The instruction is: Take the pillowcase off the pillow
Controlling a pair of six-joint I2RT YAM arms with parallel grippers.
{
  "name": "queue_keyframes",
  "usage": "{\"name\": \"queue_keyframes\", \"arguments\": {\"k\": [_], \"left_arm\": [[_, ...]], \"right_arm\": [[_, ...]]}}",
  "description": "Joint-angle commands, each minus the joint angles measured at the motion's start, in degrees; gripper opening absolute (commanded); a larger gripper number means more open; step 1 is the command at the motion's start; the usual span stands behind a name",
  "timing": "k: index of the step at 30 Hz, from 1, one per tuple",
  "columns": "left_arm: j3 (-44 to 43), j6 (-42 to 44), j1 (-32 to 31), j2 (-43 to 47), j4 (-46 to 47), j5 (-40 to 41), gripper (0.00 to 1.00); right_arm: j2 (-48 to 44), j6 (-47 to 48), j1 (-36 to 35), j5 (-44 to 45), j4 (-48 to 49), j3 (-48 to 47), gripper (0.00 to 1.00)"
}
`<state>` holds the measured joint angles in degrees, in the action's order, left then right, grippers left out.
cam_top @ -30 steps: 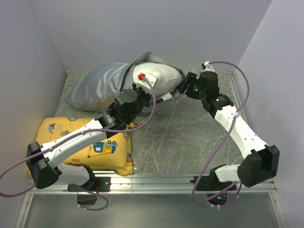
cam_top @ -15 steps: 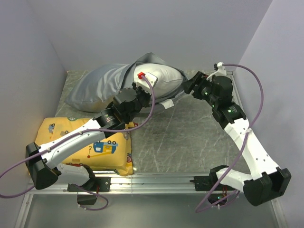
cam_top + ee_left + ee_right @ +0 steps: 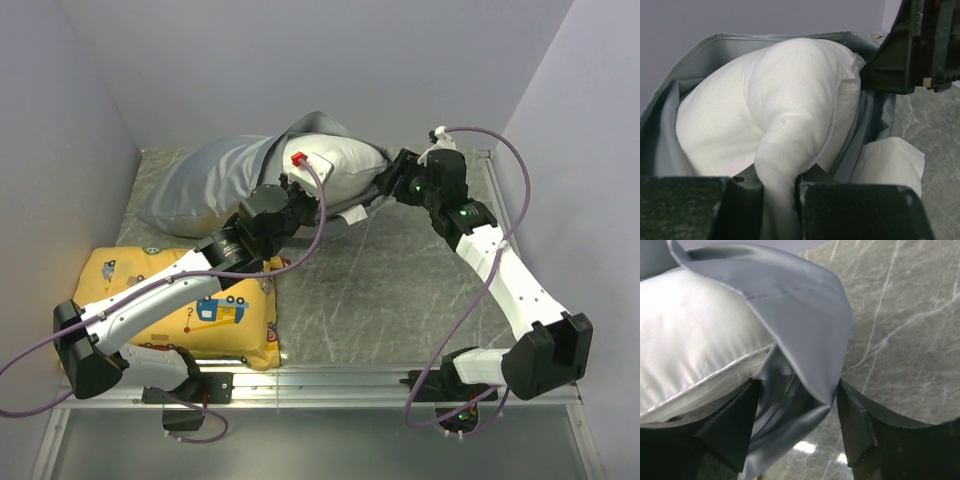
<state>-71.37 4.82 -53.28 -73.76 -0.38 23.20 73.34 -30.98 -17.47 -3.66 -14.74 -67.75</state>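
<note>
The grey pillowcase [image 3: 200,185] lies at the back left, its open mouth peeled back from the white pillow [image 3: 345,160]. My left gripper [image 3: 300,188] is shut on a pinch of the pillow's white fabric [image 3: 765,105], which bunches between the jaws [image 3: 777,200]. Grey pillowcase edges [image 3: 700,50] frame the pillow. My right gripper [image 3: 385,188] is at the pillow's right end and stands open [image 3: 797,425]. A loose fold of the pillowcase [image 3: 800,305] hangs between its fingers [image 3: 730,425] without being pinched. The pillow [image 3: 690,340] bulges on the left.
A yellow cushion [image 3: 190,305] printed with cartoon vehicles lies at the front left under my left arm. The grey marbled table [image 3: 380,290] is walled at the back and both sides. A metal rail [image 3: 330,378] runs along the near edge.
My right arm shifted out to the right and back, its gripper staying close to the pillow's right end. The left arm and its hold on the pillow have not changed.
</note>
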Motion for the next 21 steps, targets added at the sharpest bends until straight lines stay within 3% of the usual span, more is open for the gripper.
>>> {"name": "queue_keyframes", "arguments": {"k": [1, 3, 4, 7, 12, 15, 18, 21], "left_arm": [[-5.4, -1.3, -0.4, 3.8, 4.1, -3.8, 0.0], [-6.1, -1.3, -0.3, 4.2, 2.4, -4.8, 0.0], [-6.4, -1.3, -0.3, 5.0, 1.0, -6.1, 0.0], [-7.1, -1.5, -0.4, 6.4, -1.2, -9.1, 0.0], [-8.2, -1.9, -0.3, 9.9, -5.2, -17.4, 0.0], [-9.0, -1.9, -0.3, 11.9, -5.7, -21.8, 0.01], [-8.0, -2.6, -0.3, 13.6, -0.4, -21.5, 0.01], [-6.9, -3.8, -0.3, 13.2, 7.0, -14.7, 0.0]], "right_arm": [[1.2, 1.9, 1.6, 4.7, 0.1, -3.5, 0.6], [1.2, 1.7, 3.7, 6.2, 0.1, -2.7, 0.46], [1.3, 1.3, 4.8, 6.0, 0.5, -2.0, 0.32], [2.8, 0.1, 9.4, 4.7, 0.2, -2.0, 0.16], [7.1, -2.8, 15.4, -1.4, 3.2, -2.0, 0.11], [12.6, -5.0, 17.2, -10.7, 5.7, -4.0, 0.1], [16.8, -7.2, 16.9, -21.5, 9.1, -6.2, 0.05], [20.0, -15.6, 14.8, -31.3, 22.1, -1.2, 0.04]]}}
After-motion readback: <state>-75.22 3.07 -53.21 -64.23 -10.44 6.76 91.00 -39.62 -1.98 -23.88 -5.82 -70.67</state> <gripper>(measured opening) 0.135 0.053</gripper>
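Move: The right hand, open, has the grey pillowcase corner at the mouth right between its fingertips, only about 1 cm ahead and 1 cm left. The white pillow's bulge is some 11 cm to its left and 3 cm farther out; the white label lies about 7 cm left, 5 cm back and a little lower. The left hand already grips the pillow's near end; from there that pillowcase corner is about 16 cm right, 4 cm ahead and somewhat below. The right fingers close on the cloth at the pillowcase's mouth corner and pinch it while the hand sweeps about 9 cm right, then works forward and down some 6 cm, swinging partly back left with a roll that raises its left side. The left hand keeps its grip on the pillow and draws back, then up as well, about 6 cm each, turning clockwise. ##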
